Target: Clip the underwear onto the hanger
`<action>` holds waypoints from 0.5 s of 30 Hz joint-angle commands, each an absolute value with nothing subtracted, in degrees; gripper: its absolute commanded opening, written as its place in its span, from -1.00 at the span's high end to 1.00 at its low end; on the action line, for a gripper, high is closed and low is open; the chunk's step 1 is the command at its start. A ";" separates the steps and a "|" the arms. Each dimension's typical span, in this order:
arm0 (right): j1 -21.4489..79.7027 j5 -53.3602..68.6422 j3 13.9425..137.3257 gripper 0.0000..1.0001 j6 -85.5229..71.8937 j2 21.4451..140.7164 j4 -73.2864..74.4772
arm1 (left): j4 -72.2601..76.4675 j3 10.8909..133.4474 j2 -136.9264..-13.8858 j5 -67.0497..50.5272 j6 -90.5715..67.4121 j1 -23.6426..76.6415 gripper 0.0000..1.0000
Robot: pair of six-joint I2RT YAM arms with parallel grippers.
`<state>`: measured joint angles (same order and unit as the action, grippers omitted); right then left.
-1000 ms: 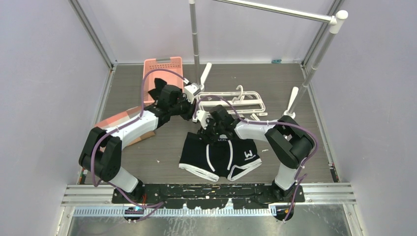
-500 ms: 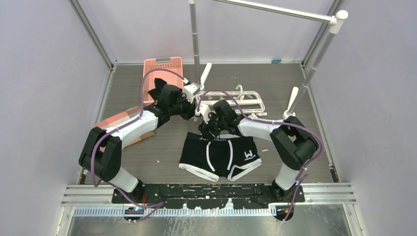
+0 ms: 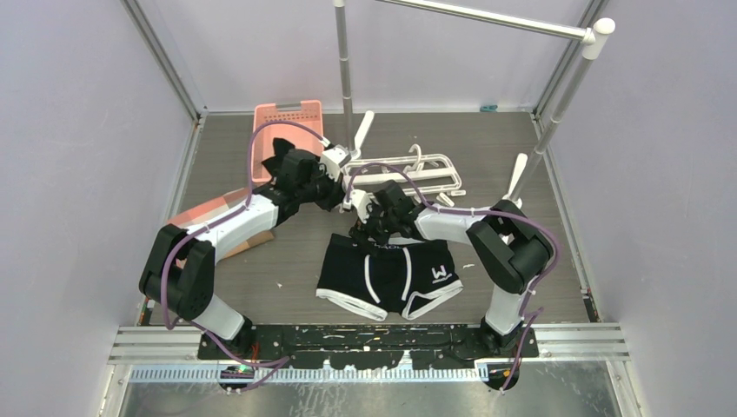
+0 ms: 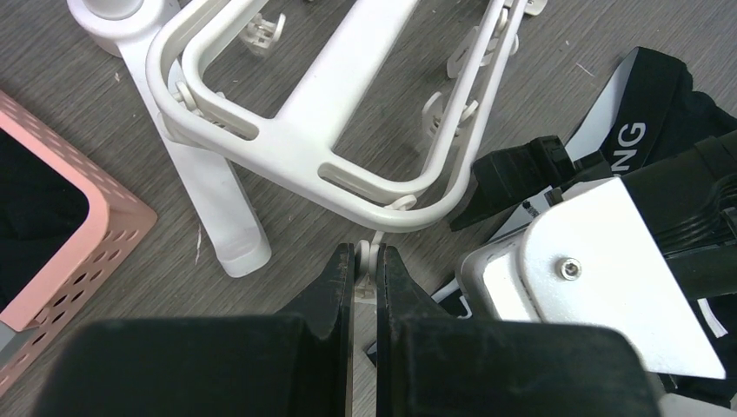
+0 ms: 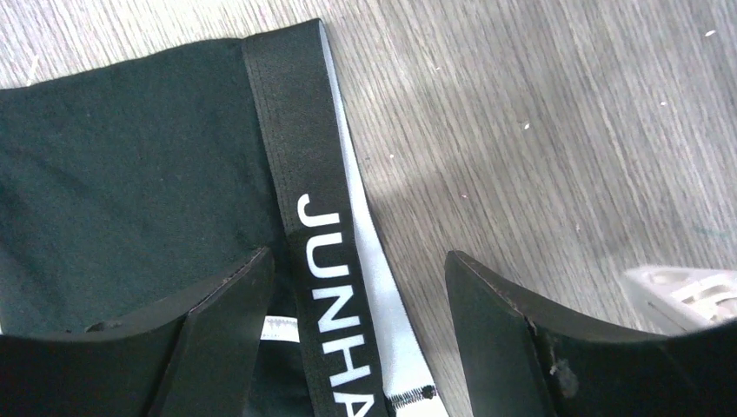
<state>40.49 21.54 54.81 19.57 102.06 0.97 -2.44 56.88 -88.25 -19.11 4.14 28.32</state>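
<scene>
The underwear (image 3: pixel 387 278) lies flat near the table's front, black with white piping and a W logo. The white hanger (image 3: pixel 408 169) lies behind it. My left gripper (image 3: pixel 341 187) is at the hanger's left end. In the left wrist view it (image 4: pixel 365 252) is shut on a small white clip (image 4: pixel 369 271) hanging under the hanger's rounded corner (image 4: pixel 287 143). My right gripper (image 3: pixel 369 224) hovers over the waistband's left part. In the right wrist view it (image 5: pixel 358 261) stands open astride the lettered waistband (image 5: pixel 304 156), holding nothing.
A pink basket (image 3: pixel 287 122) with dark cloth inside stands at the back left. The grey rail stand's posts (image 3: pixel 345 61) and white feet (image 3: pixel 518 178) flank the hanger. A salmon flat piece (image 3: pixel 209 213) lies under the left arm. The right wrist housing (image 4: pixel 600 278) sits close beside my left fingers.
My right gripper has opened wider above the waistband. The hanger has shifted slightly toward the back with the left gripper still shut on its clip.
</scene>
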 commanded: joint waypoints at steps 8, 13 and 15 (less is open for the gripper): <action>40.18 18.49 57.26 -0.42 20.49 105.39 3.95 | -0.04 59.50 -86.31 -20.85 4.56 28.47 1.00; 40.13 18.83 58.41 0.06 19.97 106.70 4.89 | -0.09 59.49 -86.28 -20.81 4.66 28.44 0.99; 40.17 18.43 58.86 0.32 19.40 107.02 5.19 | -0.08 59.50 -86.31 -20.83 4.65 28.43 1.00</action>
<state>40.25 19.62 57.63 20.21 104.55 2.35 -2.92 56.88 -88.25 -18.74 4.16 28.23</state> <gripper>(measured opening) 0.443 0.053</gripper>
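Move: The underwear's waistband lies right under the right gripper, straight below by about 2 cm, with the first letters between the open fingers. From that gripper, the raised hanger's middle is some 12 cm ahead, 7 cm right and 10 cm up. The clip in the left fingers is about 7 cm ahead, 3 cm left and 11 cm up. That stretch of waistband lies roughly 7 cm back, 3 cm right and 11 cm below the left gripper. Close the right gripper's wide-open fingers by nearly half across the waistband at the first letters, pinching it, while drawing the hand forward about 1 cm, low over the table and sinking barely half a centimetre. Hold the left gripper still, shut on the hanger's clip. ##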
